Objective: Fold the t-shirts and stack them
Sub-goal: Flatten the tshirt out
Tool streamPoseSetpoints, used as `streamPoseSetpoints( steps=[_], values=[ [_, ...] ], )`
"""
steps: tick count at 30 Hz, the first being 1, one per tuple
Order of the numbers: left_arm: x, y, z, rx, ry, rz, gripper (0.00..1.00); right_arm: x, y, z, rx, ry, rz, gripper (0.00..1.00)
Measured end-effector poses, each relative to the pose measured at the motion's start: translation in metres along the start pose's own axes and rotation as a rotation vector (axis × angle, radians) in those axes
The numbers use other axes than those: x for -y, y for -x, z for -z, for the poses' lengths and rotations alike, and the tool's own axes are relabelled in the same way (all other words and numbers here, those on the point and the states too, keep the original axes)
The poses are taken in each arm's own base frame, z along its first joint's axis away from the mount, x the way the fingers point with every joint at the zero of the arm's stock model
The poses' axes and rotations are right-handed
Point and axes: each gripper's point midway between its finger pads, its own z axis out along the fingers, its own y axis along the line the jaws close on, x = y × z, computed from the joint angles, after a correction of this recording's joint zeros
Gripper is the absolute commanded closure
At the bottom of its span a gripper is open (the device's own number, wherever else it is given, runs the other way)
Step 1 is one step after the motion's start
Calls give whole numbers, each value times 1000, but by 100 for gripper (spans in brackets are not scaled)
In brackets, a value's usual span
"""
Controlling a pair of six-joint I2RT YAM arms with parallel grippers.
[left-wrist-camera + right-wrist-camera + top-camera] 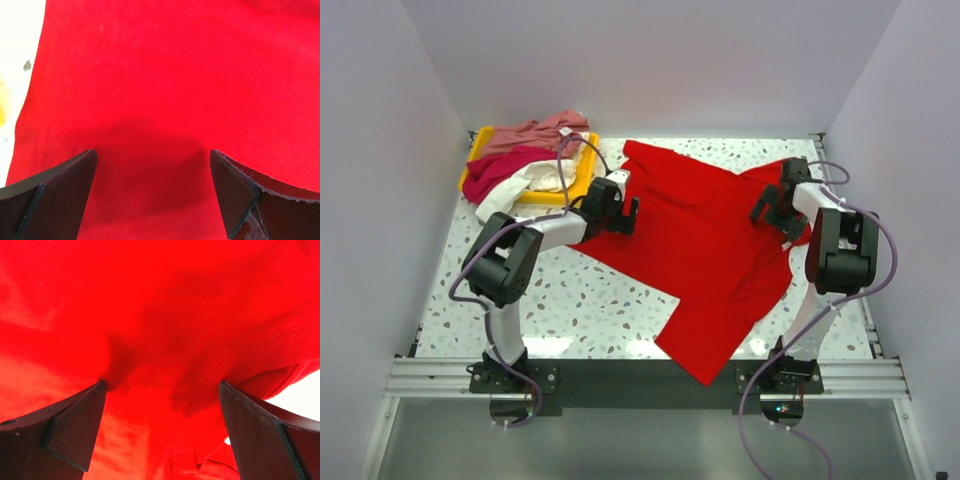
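Note:
A bright red t-shirt lies spread across the middle of the table, slanting from back left to front right. My left gripper hangs open over its left edge, and the left wrist view shows flat red cloth between the wide-apart fingers. Over the shirt's bunched right side my right gripper stands open; rumpled red cloth fills the right wrist view between its fingers. Nothing is gripped. A dusty pink t-shirt, a crimson-magenta t-shirt and a cream-white t-shirt lie heaped at the back left.
The heap rests in and over a shallow yellow tray at the back left corner. White walls close the table on the left, back and right. Speckled tabletop shows in front of the left arm.

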Motion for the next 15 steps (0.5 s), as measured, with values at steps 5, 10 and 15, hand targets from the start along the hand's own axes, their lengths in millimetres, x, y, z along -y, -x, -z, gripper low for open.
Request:
streamPoseSetpoints(
  steps=[5, 10, 15],
  values=[
    [7, 16, -16, 9, -17, 0, 0, 7, 15, -10, -2, -18, -22, 2],
    [12, 21, -33, -2, -30, -2, 0, 7, 35, -18, 13, -27, -27, 2],
    [17, 34, -47, 12, -41, 2, 0, 10, 53, -24, 26, -31, -44, 4]
  ],
)
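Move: The middle of the red t-shirt lies about 18 cm to the left hand's right and some 2 cm nearer the base, about a centimetre below the finger pads. From the right hand its middle is roughly 18 cm left and 2 cm back, again just below. The yellow bin is around 16 cm ahead of the left hand and 25 cm to its left. The shirt's white label sits some 7 cm back from the right hand and 2 cm to its right. The red t-shirt, spread flat under both wide-open grippers, is dragged along by fingertips resting on it. Both hands slide steadily forward and to the right, almost level: the left about 5 cm forward and 3.5 cm right, away from the near edge and the bin, the right about 4 cm each way towards the far right side. The wrists barely turn. ##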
